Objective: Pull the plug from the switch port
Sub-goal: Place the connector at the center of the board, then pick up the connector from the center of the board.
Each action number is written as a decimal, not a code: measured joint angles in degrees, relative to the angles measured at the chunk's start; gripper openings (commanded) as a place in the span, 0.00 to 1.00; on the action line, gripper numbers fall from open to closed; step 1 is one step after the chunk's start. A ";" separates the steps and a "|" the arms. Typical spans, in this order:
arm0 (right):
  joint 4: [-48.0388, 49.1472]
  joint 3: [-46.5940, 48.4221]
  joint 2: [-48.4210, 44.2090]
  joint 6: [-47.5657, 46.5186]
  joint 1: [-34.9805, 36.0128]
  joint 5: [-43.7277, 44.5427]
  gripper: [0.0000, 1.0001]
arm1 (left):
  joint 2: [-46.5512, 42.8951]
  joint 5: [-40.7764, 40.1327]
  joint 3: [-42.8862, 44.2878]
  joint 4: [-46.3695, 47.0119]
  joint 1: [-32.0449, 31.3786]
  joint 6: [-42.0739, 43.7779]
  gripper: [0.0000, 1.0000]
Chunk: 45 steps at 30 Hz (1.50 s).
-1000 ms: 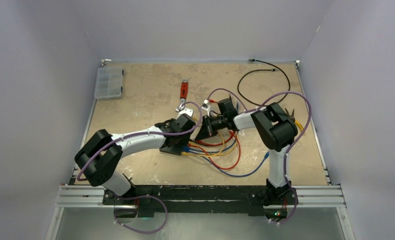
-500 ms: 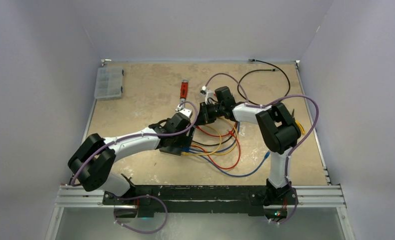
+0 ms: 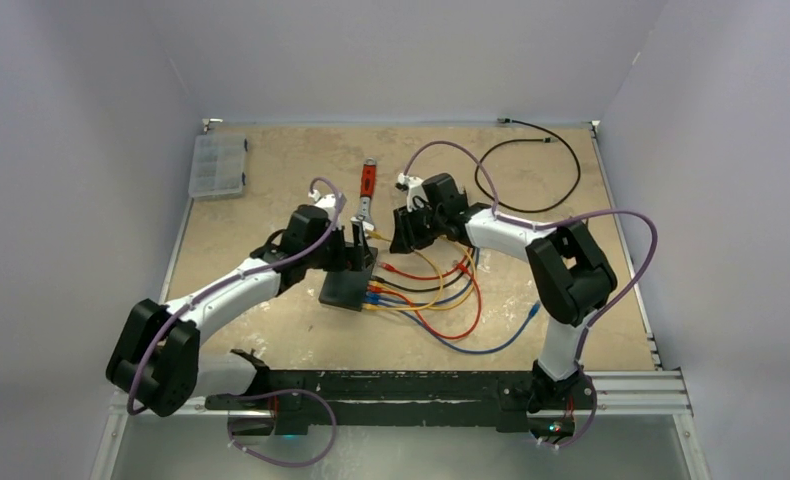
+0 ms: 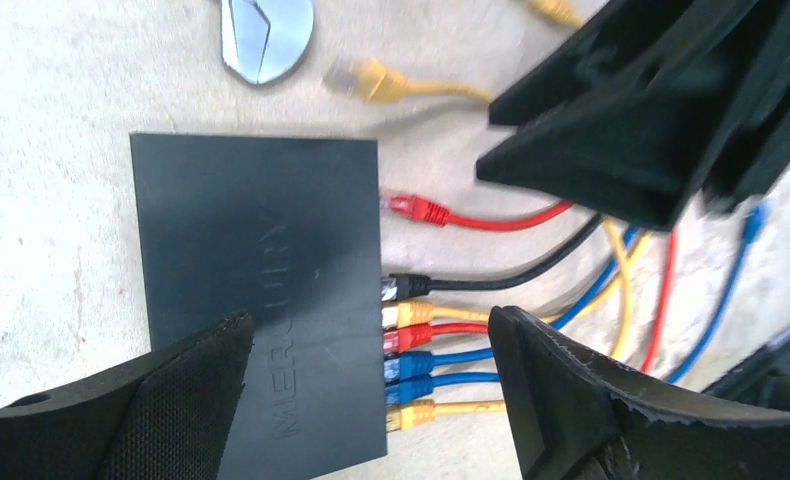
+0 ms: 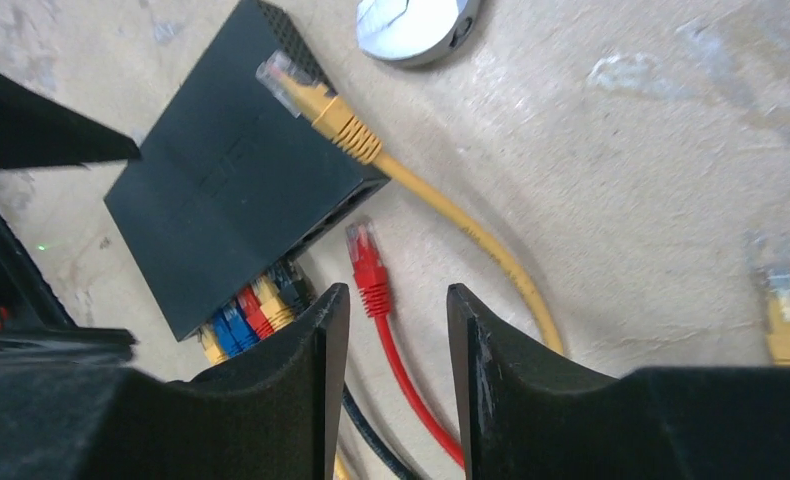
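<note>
The switch point(image 4: 261, 280) is a flat black box on the table, also seen in the top view point(image 3: 343, 290) and the right wrist view point(image 5: 221, 190). Several plugs point(image 4: 411, 340) sit in its ports: black, yellow, red, blue and yellow. A red plug point(image 4: 416, 207) lies loose on the table just clear of the port edge. My left gripper point(image 4: 371, 320) hangs open above the switch's port end. My right gripper point(image 5: 396, 295) is open too, its fingers apart either side of the loose red plug's point(image 5: 366, 262) cable, not touching it.
A loose yellow plug point(image 5: 316, 100) sits just beyond the switch's far corner, and another one point(image 5: 786, 310) lies to the right. A red-handled wrench point(image 3: 367, 190) lies beyond the switch. A clear compartment box point(image 3: 218, 166) stands far left. A black cable point(image 3: 531, 165) loops at the far right.
Both grippers have opened. The right one moved away from the switch with the red plug and let it go. The left one lifted off the switch.
</note>
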 measured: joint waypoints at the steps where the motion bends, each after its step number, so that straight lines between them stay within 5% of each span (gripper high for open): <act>1: -0.68 -0.11 -0.35 -0.26 0.76 1.14 0.45 | -0.81 1.42 -0.20 0.57 1.31 -0.44 0.89; 12: -6.03 -2.78 -1.86 -2.12 8.92 12.50 0.43 | -7.17 15.26 -4.13 9.16 14.71 -7.23 0.90; 25: -7.93 -1.77 -0.22 -3.06 13.53 25.00 0.28 | -8.17 20.87 -4.70 11.65 17.27 -9.01 0.90; 30: -7.91 -0.92 0.63 -3.96 14.67 29.73 0.00 | -8.37 21.20 -4.70 11.85 17.27 -9.14 0.90; 45: -9.40 0.00 -1.16 -2.75 14.40 24.72 0.00 | -11.47 12.31 -0.50 -0.92 17.55 -0.87 0.90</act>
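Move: The loose red connector lies on the board about 4 cm back, 2 cm left and 5 cm below the right gripper. From that gripper, the switch's middle is some 11 cm left and 7 cm back, the loose yellow plug about 5 cm left and 1 cm ahead, and the wrench jaw 8 cm left and 4 cm ahead. The red connector sits roughly 5 cm right of the left gripper, level with it fore and aft and some 7 cm below. Bring the half-open right gripper back about 5 cm and down 4 cm to the red connector, tipping the fingers some 25 degrees more downward; ease forward slightly, shut them on the cable just behind the boot, then lift about 1.5 cm, drifting back and left. Meanwhile raise the empty, open left gripper up and left, away from the switch. ##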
